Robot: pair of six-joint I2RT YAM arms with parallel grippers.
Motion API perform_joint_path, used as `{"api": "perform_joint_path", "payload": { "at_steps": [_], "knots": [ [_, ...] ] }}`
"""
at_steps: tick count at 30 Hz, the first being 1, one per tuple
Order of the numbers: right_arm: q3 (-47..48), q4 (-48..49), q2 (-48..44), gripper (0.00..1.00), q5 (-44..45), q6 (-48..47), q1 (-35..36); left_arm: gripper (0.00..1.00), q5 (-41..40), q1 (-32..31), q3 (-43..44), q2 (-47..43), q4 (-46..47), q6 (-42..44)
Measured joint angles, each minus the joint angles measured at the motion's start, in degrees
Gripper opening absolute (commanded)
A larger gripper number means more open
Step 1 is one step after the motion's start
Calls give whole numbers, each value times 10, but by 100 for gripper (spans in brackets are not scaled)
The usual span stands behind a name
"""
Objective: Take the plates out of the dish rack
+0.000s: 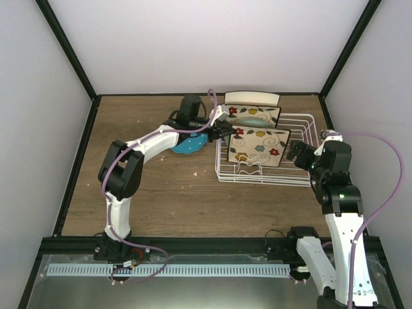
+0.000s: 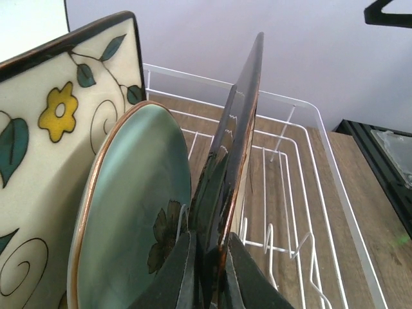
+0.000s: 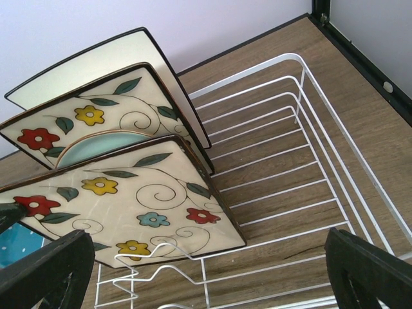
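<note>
The white wire dish rack [image 1: 302, 182] stands right of centre. In it stand a plain cream square plate [image 1: 252, 98] at the back, a square floral plate [image 1: 259, 116], a mint green plate [image 1: 250, 121], and a front square floral plate [image 1: 261, 149]. My left gripper [image 1: 224, 129] is shut on the left edge of the front floral plate, seen edge-on in the left wrist view [image 2: 239, 129] between my fingers [image 2: 246, 270]. My right gripper [image 1: 299, 154] is open and empty at the rack's right side. The blue dotted plate [image 1: 188, 147] lies on the table. No pink plate shows.
The rack's right end [image 3: 309, 129] holds no plates, only bare wires. Grey walls with black frame posts close in the table at the back and sides. The blue plate lies just left of the rack under my left arm.
</note>
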Motion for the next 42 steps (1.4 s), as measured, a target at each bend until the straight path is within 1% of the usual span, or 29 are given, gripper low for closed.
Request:
{"api": "perform_joint_path", "payload": {
  "at_steps": [14, 25, 33, 37, 42],
  "knots": [
    [0, -2, 7, 100, -3, 2, 0, 4, -46, -4, 8, -3, 19, -102],
    [-3, 17, 12, 100, -13, 2, 0, 4, -57, 1, 19, -66, 35, -141],
    [-10, 23, 7, 100, -16, 4, 0, 4, -1, 12, 45, -92, 75, -251],
    [-20, 26, 4, 100, -18, 6, 0, 4, 25, 41, 45, -110, 112, -316],
    [-27, 29, 7, 100, -19, 8, 0, 4, 35, 97, 45, -141, 164, -389]
  ]
}}
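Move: The left gripper already pinches the near flowered plate by its upper left part; the plate's middle is about 10 cm to the right, 2 cm back and 6 cm below. Just behind it stands the teal oval plate, some 9 cm right, 4 ahead and 11 below the hand. The blue dotted plate lies about 15 cm left, 9 ahead and 20 below. From the right gripper the held plate is about 11 cm ahead, 10 left and 14 below. Keep the left fingers shut on the flowered plate and ease it just over 1 cm forward, then draw it straight up out of the rack, clear of the teal plate. Bring it some 20 cm up in all, tilting the fingertips upward about 20 degrees, and swing about 8 cm left near the top. ##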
